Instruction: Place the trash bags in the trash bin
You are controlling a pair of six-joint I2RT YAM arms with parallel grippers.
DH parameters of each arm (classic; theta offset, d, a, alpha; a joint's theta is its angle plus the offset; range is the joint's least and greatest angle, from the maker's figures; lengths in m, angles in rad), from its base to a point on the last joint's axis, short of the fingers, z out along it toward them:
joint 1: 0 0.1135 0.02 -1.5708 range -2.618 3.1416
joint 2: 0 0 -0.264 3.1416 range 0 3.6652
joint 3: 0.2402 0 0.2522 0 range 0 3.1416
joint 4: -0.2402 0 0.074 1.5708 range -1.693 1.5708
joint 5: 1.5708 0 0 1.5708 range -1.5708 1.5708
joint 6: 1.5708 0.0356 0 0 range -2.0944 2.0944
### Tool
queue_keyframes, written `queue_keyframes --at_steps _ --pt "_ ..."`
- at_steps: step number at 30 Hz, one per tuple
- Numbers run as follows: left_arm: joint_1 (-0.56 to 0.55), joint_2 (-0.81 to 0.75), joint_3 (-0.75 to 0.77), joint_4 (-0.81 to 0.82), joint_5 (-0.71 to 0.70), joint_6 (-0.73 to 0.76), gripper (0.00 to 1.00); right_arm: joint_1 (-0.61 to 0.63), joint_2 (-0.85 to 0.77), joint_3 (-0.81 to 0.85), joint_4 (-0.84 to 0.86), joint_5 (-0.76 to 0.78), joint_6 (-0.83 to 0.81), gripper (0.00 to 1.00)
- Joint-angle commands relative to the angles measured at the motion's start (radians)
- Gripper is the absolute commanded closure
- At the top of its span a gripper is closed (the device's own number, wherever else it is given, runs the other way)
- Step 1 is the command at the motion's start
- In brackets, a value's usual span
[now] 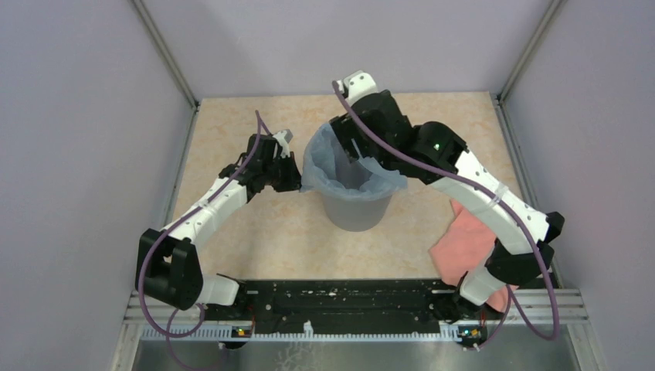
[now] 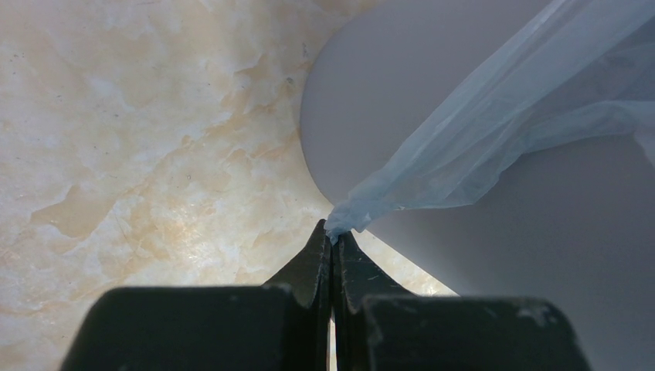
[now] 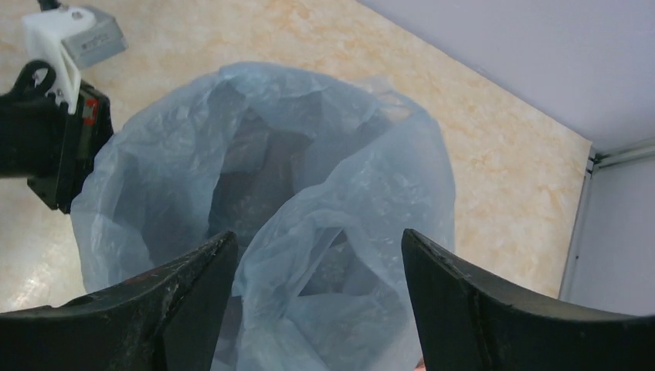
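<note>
The grey trash bin [image 1: 357, 209] stands upright mid-table. The pale blue trash bag [image 1: 328, 166] sits in its mouth and drapes over the rim. My left gripper [image 1: 297, 179] is at the bin's left rim, shut on an edge of the bag [image 2: 432, 166], which stretches taut from my fingertips across the bin's grey wall [image 2: 541, 224]. My right gripper [image 1: 357, 151] hangs over the bin's far rim, open and empty. In the right wrist view its fingers [image 3: 185, 286] straddle the crumpled bag opening [image 3: 309, 224] below them.
A salmon-pink cloth [image 1: 467, 236] lies on the table at the right, partly under my right arm. Grey walls enclose the beige marbled table [image 1: 247, 232] on three sides. The black arm base rail [image 1: 340, 297] runs along the near edge.
</note>
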Motion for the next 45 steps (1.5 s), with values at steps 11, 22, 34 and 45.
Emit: queue_keyframes --at_steps 11,22,34,45 --pt "0.005 -0.037 -0.008 0.045 0.016 0.006 1.0 0.1 0.053 -0.067 -0.144 0.245 0.096 0.51" --pt "0.004 -0.037 -0.008 0.043 0.011 0.009 1.0 0.177 0.084 -0.044 -0.198 0.233 0.108 0.4" --pt "0.004 -0.036 0.004 0.037 0.006 0.02 1.0 0.146 0.08 -0.076 -0.229 0.412 0.16 0.71" --pt "0.004 -0.027 0.01 0.035 0.017 0.026 1.0 -0.187 -0.267 -0.434 0.152 0.108 0.19 1.0"
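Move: The trash bag's loose fold, lying across the right half of the bin's mouth, is about 7 cm below the right hand, a centimetre back and 2 cm to its right. The bin's middle sits about 3 cm to this hand's left, level fore and aft and some 25 cm down, and its right rim is about 9 cm to the right and 10 cm below. From the left hand, that fold lies about 18 cm right, 1 cm back and 16 cm up. The open right hand sinks about 6 cm into the bin's mouth, easing back some 4 cm and rolling its left side down by nearly 20 degrees while its fingers narrow, widen a little, then shut on the bag's loose fold. As the fingers finish closing it swings rightward some 9 cm towards the right rim, coming forward about 4 cm and turning clockwise by about 20 degrees, while the left hand stays put and keeps its pinch on the bag's corner beside the bin. ##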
